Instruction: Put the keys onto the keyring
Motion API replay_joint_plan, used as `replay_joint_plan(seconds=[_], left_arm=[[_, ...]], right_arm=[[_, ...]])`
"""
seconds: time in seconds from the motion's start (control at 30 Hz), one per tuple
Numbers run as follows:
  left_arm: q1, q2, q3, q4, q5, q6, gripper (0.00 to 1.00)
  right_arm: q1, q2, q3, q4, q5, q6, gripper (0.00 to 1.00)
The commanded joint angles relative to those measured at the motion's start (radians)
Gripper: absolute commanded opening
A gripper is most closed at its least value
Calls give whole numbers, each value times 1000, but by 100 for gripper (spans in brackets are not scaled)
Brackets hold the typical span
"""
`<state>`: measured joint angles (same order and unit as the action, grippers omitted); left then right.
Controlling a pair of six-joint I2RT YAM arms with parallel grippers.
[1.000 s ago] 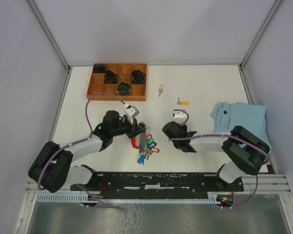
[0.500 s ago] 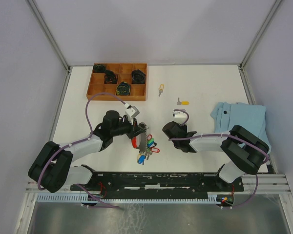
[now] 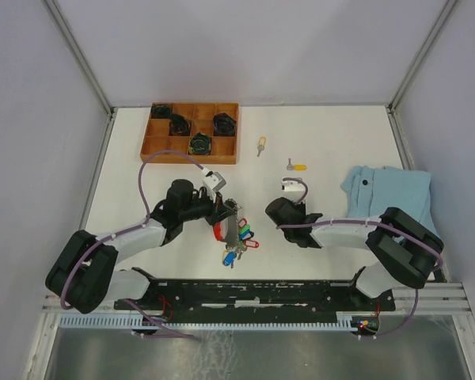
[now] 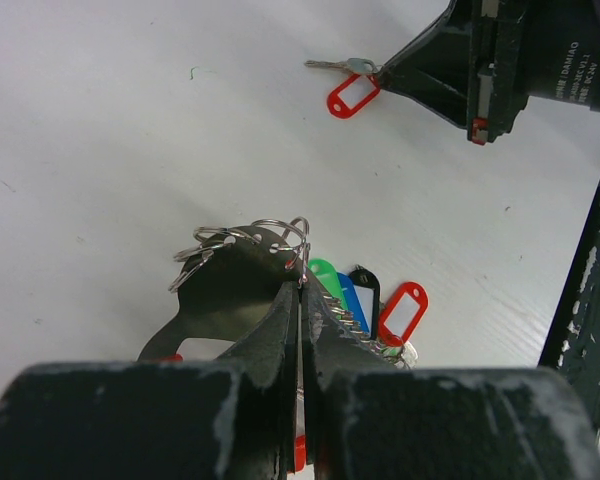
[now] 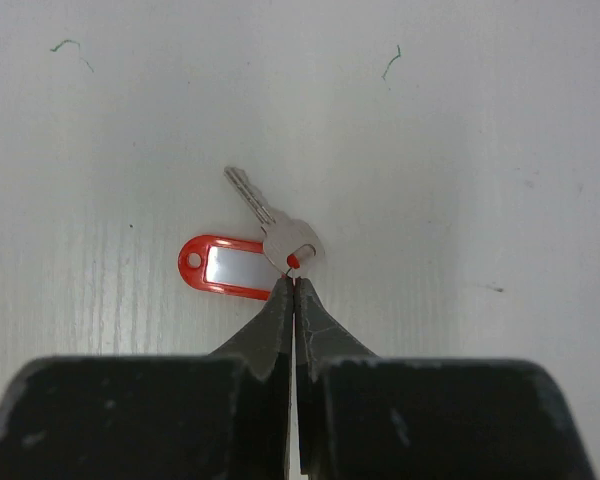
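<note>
My left gripper is shut on the keyring, a bunch with a red strap, a beaded metal band and coloured tags. In the left wrist view its wire rings stick out past my shut tips, with green, blue, black and red tags beside them. My right gripper lies low on the table just right of the bunch. Its tips are pinched on the thin wire loop of a silver key with a red tag. Two more keys with yellow tags lie farther back.
A wooden compartment tray with dark round parts stands at the back left. A folded light-blue cloth lies at the right edge, beside the right arm. White walls close in the table on three sides.
The right gripper's jaws have closed from slightly apart onto the red-tagged key's loop, and that arm has shifted slightly. The left arm and the keyring have stayed still.
</note>
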<state>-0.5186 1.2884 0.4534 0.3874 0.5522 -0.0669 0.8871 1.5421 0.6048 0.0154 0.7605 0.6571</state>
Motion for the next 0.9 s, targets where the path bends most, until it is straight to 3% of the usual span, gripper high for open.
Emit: replay_joint_plan(seconds=[0.0, 0.33, 0.43, 0.6, 0.87], left_arm=[[-3, -36, 38, 3, 20, 48, 3], [-3, -69, 46, -35, 1, 68, 3], [-4, -81, 46, -38, -2, 70, 3], [-3, -89, 47, -38, -4, 73, 3], [-3, -104, 39, -44, -1, 70, 3]], right_arm=[[-6, -104, 71, -171, -28, -54, 1], [-22, -131, 452, -875, -331, -185, 0], [-22, -134, 508, -1011, -431, -205, 1], [-23, -75, 566, -1140, -582, -279, 1], [-47, 173, 632, -1077, -636, -404, 1]])
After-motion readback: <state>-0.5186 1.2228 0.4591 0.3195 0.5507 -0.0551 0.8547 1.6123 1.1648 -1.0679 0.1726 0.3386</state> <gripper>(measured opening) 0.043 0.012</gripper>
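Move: The red-tagged key is already between the right hand's shut fingertips, down at the table. The keyring's ring, held by the left hand, lies about 16 cm to the right hand's left, 4 cm back and 7 cm higher; its dangling tags are roughly 13 cm left and 8 cm back, slightly above. The yellow-tagged key lies some 11 cm straight ahead, a little below. From the left hand, the red-tagged key is about 4 cm ahead, 16 cm right and 7 cm below. The red-tagged key is lifted off the table by the right hand, which keeps its pinch, rises about 9 cm, then sweeps back some 10 cm towards the near edge and sinks again by nearly 4 cm. The fingers swing from slanting forward to pointing almost straight down, with a counter-clockwise turn of about 25 degrees. ##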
